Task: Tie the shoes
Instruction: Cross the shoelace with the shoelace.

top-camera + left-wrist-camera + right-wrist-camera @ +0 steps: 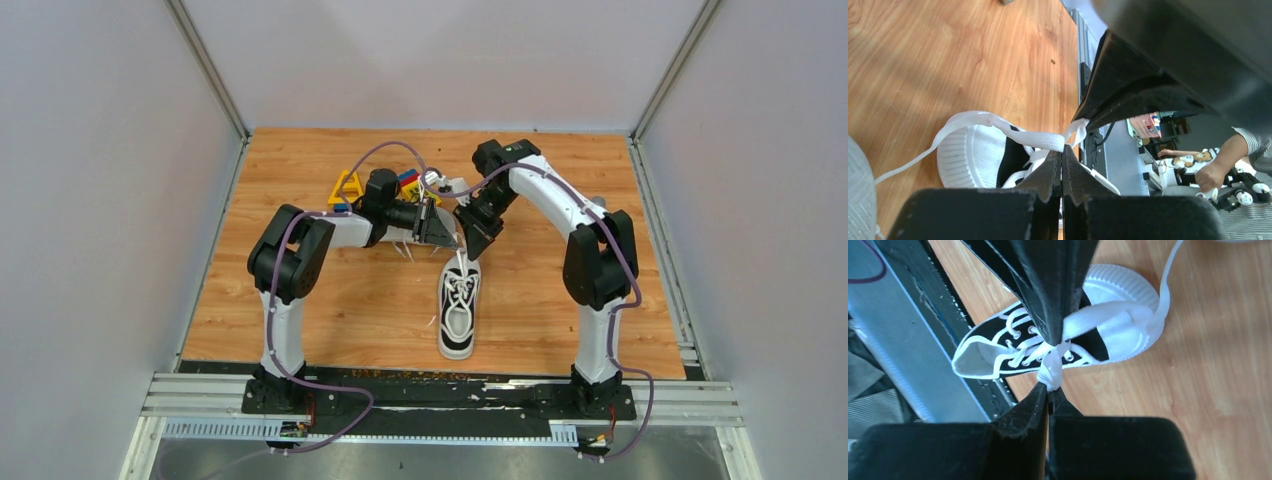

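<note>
One of the shoes (pixel 459 315), a black sneaker with a white sole and toe cap, lies in the middle of the table with its toe pointing away from the arm bases. Both grippers hang close together above its toe. My left gripper (pixel 1063 148) is shut on a white lace (pixel 1013 132) that loops over the toe cap (pixel 965 155). My right gripper (pixel 1049 388) is shut on a bunched piece of lace (pixel 1050 371) rising from the shoe (pixel 998 340). In the top view the left gripper (pixel 441 229) and right gripper (pixel 474 236) nearly touch. A white ribbed surface (pixel 858 195) may be the other shoe.
Colourful toy blocks (pixel 349 188) and a grey metal cylinder (pixel 432 180) sit behind the grippers at the back of the wooden table (pixel 300 300). Grey walls close in the left, right and back sides. A metal rail (pixel 440 395) runs along the near edge.
</note>
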Robot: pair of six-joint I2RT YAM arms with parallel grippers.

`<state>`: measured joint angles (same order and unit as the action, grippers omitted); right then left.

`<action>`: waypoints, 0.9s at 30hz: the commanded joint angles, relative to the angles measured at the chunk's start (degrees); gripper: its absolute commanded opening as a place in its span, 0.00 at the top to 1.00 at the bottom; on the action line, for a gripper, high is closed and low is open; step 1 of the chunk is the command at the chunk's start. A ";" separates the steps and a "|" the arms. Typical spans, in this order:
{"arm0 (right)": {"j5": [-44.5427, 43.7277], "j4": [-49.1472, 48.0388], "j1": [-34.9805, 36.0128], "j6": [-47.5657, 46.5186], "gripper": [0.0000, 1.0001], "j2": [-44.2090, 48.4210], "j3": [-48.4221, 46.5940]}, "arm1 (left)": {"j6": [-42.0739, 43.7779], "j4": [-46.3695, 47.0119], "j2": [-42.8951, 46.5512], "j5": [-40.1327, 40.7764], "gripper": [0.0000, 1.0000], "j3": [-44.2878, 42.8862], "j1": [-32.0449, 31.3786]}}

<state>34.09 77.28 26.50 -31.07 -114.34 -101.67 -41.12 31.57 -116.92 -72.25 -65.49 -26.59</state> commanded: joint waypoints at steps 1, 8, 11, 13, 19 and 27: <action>2.74 9.21 -1.79 5.03 1.00 -0.65 -7.07 | -4.67 8.70 2.87 -0.96 1.00 0.04 -0.36; 6.11 10.73 -2.40 8.99 1.00 -0.81 -7.22 | -0.25 2.98 4.44 1.22 1.00 0.23 -0.87; 5.34 10.83 -2.29 10.24 1.00 -0.77 -6.98 | 0.00 2.53 5.00 1.58 1.00 0.67 -0.92; 7.12 10.96 -2.66 11.55 1.00 -0.40 -6.35 | 0.66 1.93 5.44 1.98 1.00 0.90 -1.00; 16.81 11.05 -5.52 15.25 1.00 -0.06 -4.81 | 8.12 -7.06 7.63 3.38 1.00 0.55 -1.31; 33.83 10.88 -8.55 16.81 1.00 0.00 2.83 | 15.69 -16.80 9.29 8.78 1.00 -0.05 -1.62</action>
<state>56.45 87.48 18.76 -15.59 -115.74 -102.02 -29.43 18.46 -110.32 -66.08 -64.53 -27.92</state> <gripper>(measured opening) 0.016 0.006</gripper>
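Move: The right fingers hold one shoelace near its end. The other shoelace, pinched in the left fingertips, lies only about 3 cm to this hand's left and 2 cm ahead, nearly level. The black shoe's middle is roughly 9 cm back, 2 cm left and 9 cm below; the white shoe is about 9 cm ahead, 11 cm left and 10 cm below. From the left hand, the right-held shoelace is some 3 cm right and 2 cm back, level. Upward and somewhat back towards its base, the right hand rises about 5 cm, keeping its pinch on the shoelace and drawing it away from the left fingertips. Its fingers swing up from steeply down towards leftward and back, the wrist turning some 35 degrees with a clockwise share. The left hand holds the other shoelace nearly in place. ##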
